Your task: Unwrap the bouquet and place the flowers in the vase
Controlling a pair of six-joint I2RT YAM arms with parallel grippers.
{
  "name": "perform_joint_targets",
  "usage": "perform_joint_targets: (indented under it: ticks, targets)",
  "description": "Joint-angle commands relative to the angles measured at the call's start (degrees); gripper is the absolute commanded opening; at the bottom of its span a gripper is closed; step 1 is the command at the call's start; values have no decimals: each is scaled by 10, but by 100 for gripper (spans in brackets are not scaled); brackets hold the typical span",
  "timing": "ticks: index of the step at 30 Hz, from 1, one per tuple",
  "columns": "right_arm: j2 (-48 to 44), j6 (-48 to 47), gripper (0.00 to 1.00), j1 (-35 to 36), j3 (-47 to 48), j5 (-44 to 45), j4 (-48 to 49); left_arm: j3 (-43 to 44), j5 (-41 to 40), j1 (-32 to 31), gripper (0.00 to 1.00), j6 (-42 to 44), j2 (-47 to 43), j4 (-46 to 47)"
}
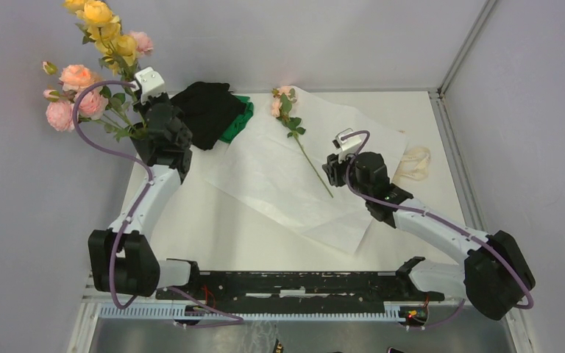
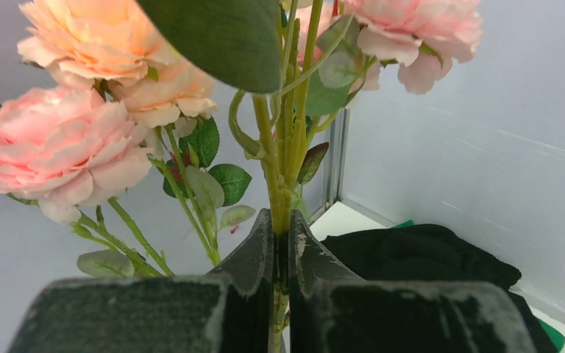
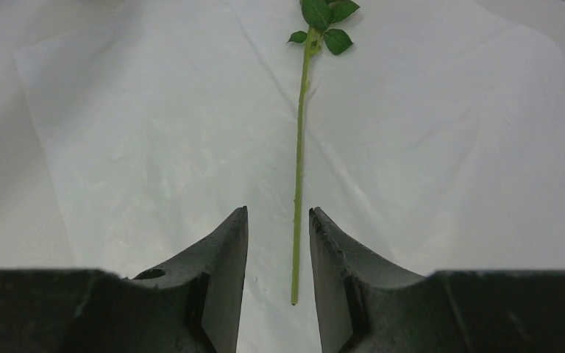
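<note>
The flowers (image 1: 92, 103), pink, peach and yellow roses on green stems, stand upright at the table's back left corner. My left gripper (image 1: 138, 118) is shut on the yellow roses' stem (image 2: 288, 147), low in the bunch. The vase is hidden, perhaps behind the left arm. The bouquet's white paper sheet (image 1: 279, 176) lies spread flat in the middle of the table. A separate stem of pink roses (image 1: 305, 151) rests on it. My right gripper (image 1: 331, 170) hovers open over that stem's cut end (image 3: 299, 162), which lies between the fingers (image 3: 232, 243) but apart from them.
A black-and-green cloth heap (image 1: 210, 110) lies at the back, just right of the left gripper. The cream lace ribbon (image 1: 416, 162) sits beside the paper at the right. Grey walls close in the table at the back and right.
</note>
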Motion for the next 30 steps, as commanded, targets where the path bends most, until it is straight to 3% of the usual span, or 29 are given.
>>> perform_joint_targets:
  ticks: [1,18,30]
  targets:
    - [14,15,42,0,12,-33,29,-21,10,8,2,31,-6,122]
    - [45,-3,43,-1,12,4,19,110,82,53,2,162,91,198]
    - [56,-5,43,-2,12,8,19,140,107,129,2,160,121,164]
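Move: The vase stands almost under the left hand, its middle about 3 cm left and 26 cm below. Its peach roses stand some 14 cm left, 4 cm ahead and 4 cm higher, and the black cloth lies about 27 cm ahead, 9 cm right and 36 cm down. From the right hand, the last rose's middle is roughly 20 cm ahead, 11 cm left, 16 cm below; the ribbon is 13 cm ahead, 29 cm right. Left hand lifts the still-pinched yellow-flower stems, then swings left towards the peach roses, about 7 cm each; right sinks 3 cm. ##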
